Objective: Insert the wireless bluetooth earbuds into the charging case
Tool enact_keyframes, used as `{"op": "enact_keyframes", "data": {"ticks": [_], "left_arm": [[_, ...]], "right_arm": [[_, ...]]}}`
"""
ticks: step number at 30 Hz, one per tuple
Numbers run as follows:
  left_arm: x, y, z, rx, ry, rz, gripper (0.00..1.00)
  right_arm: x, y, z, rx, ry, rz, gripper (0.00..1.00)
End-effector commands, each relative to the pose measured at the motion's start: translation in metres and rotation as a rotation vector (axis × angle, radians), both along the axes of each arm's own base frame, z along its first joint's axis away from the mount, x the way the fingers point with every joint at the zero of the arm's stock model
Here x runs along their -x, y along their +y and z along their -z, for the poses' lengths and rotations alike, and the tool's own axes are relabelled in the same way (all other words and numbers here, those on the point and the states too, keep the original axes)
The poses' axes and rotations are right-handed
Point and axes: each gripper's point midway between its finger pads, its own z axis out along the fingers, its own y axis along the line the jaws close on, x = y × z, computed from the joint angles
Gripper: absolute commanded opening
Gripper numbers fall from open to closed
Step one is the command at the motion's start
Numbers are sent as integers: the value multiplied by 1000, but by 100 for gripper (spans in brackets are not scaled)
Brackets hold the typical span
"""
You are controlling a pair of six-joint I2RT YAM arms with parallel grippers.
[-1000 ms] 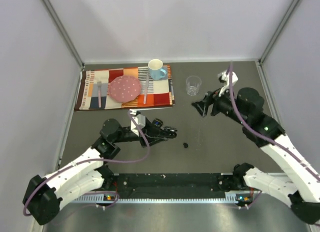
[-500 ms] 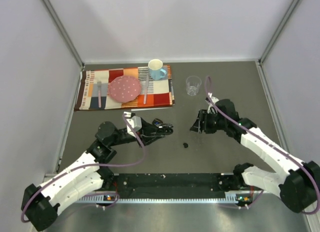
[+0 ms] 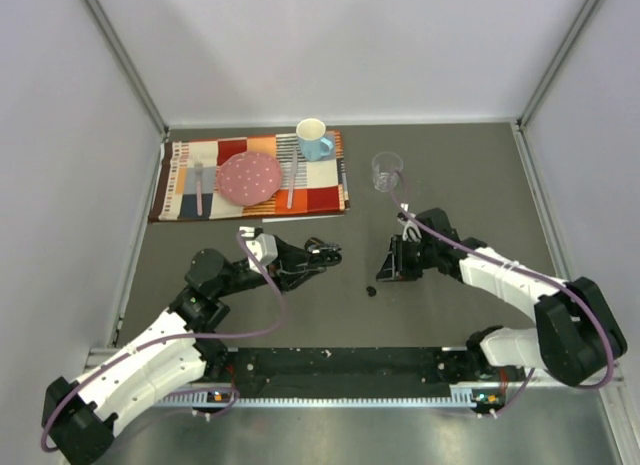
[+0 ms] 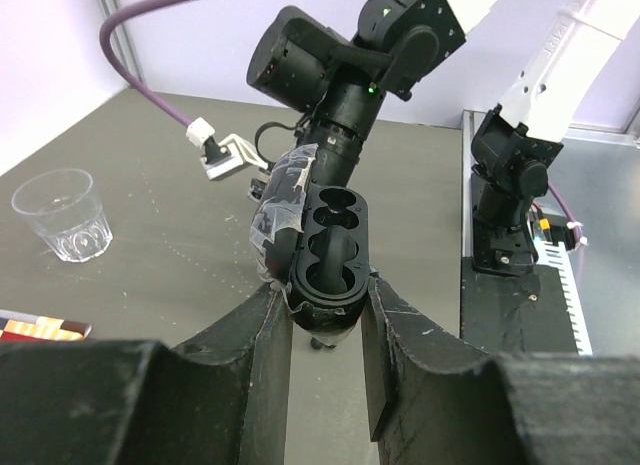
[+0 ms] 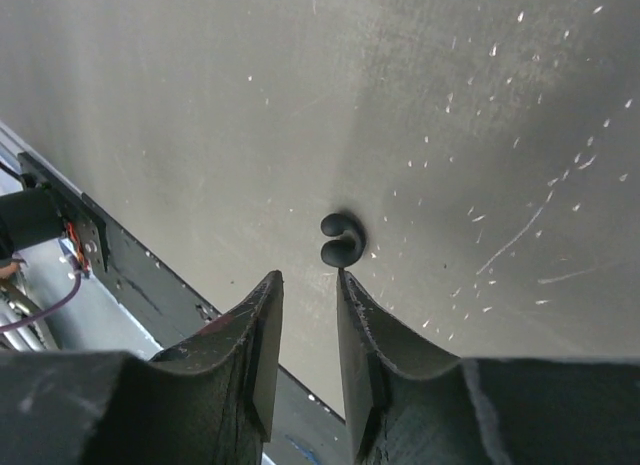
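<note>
One tiny black earbud (image 3: 371,291) lies on the dark table between the arms; other earbuds are not in view. My left gripper (image 3: 322,253) is shut on the open black charging case (image 3: 318,249) and holds it above the table. In the left wrist view the case (image 4: 332,247) sits between the fingertips with its two dark sockets facing the camera, and the earbud (image 4: 322,342) shows just below it. My right gripper (image 3: 388,270) is low, just right of the earbud. In the right wrist view it (image 5: 310,277) is narrowly open and empty, with the earbud (image 5: 341,239) just beyond its right fingertip.
A patchwork placemat (image 3: 190,200) at the back left holds a pink plate (image 3: 249,177), cutlery and a blue mug (image 3: 314,139). A clear glass (image 3: 386,170) stands behind my right arm. A black rail (image 3: 340,363) runs along the near edge.
My right arm has swung down and left from beside the glass, dropping low next to the earbud. My left gripper, still holding the case, has drawn slightly left and back.
</note>
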Motion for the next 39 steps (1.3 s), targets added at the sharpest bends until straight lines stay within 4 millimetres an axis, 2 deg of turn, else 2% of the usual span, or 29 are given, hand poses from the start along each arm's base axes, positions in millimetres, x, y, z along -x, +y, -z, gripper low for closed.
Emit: {"op": "enact_keyframes", "data": {"ticks": [1, 6, 16, 29, 39], "left_arm": [[-1, 2, -4, 18, -22, -13, 0], [-1, 2, -3, 17, -22, -20, 0], [-2, 0, -2, 15, -16, -13, 0], [-3, 1, 0, 14, -10, -20, 0], [-3, 2, 1, 11, -7, -26, 0]], "right_arm": [[-1, 8, 7, -38, 7, -20, 26], [3, 7, 22, -16, 40, -13, 25], [5, 12, 38, 23, 67, -24, 29], [1, 13, 49, 56, 65, -14, 28], [6, 18, 59, 107, 71, -34, 28]]}}
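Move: The last earbud lies on the table about 2 cm to the right hand's left, 1 cm back and 6 cm below its fingertips. From that hand, the charging case held open by the left gripper is some 11 cm left, 3 cm back and 20 cm higher; the other case sits on the table about 14 cm left and 8 cm ahead. From the left hand, the earbud is some 10 cm right, 3 cm ahead and 26 cm down. The right fingertips come down close around the last earbud, still part open, though contact can't be made out. The hand sinks about 5 cm, drawing back slightly on the way, then at that low height shifts nearly 2 cm left to bring the earbud between the pads. The left hand stays put and keeps its hold on the case. ##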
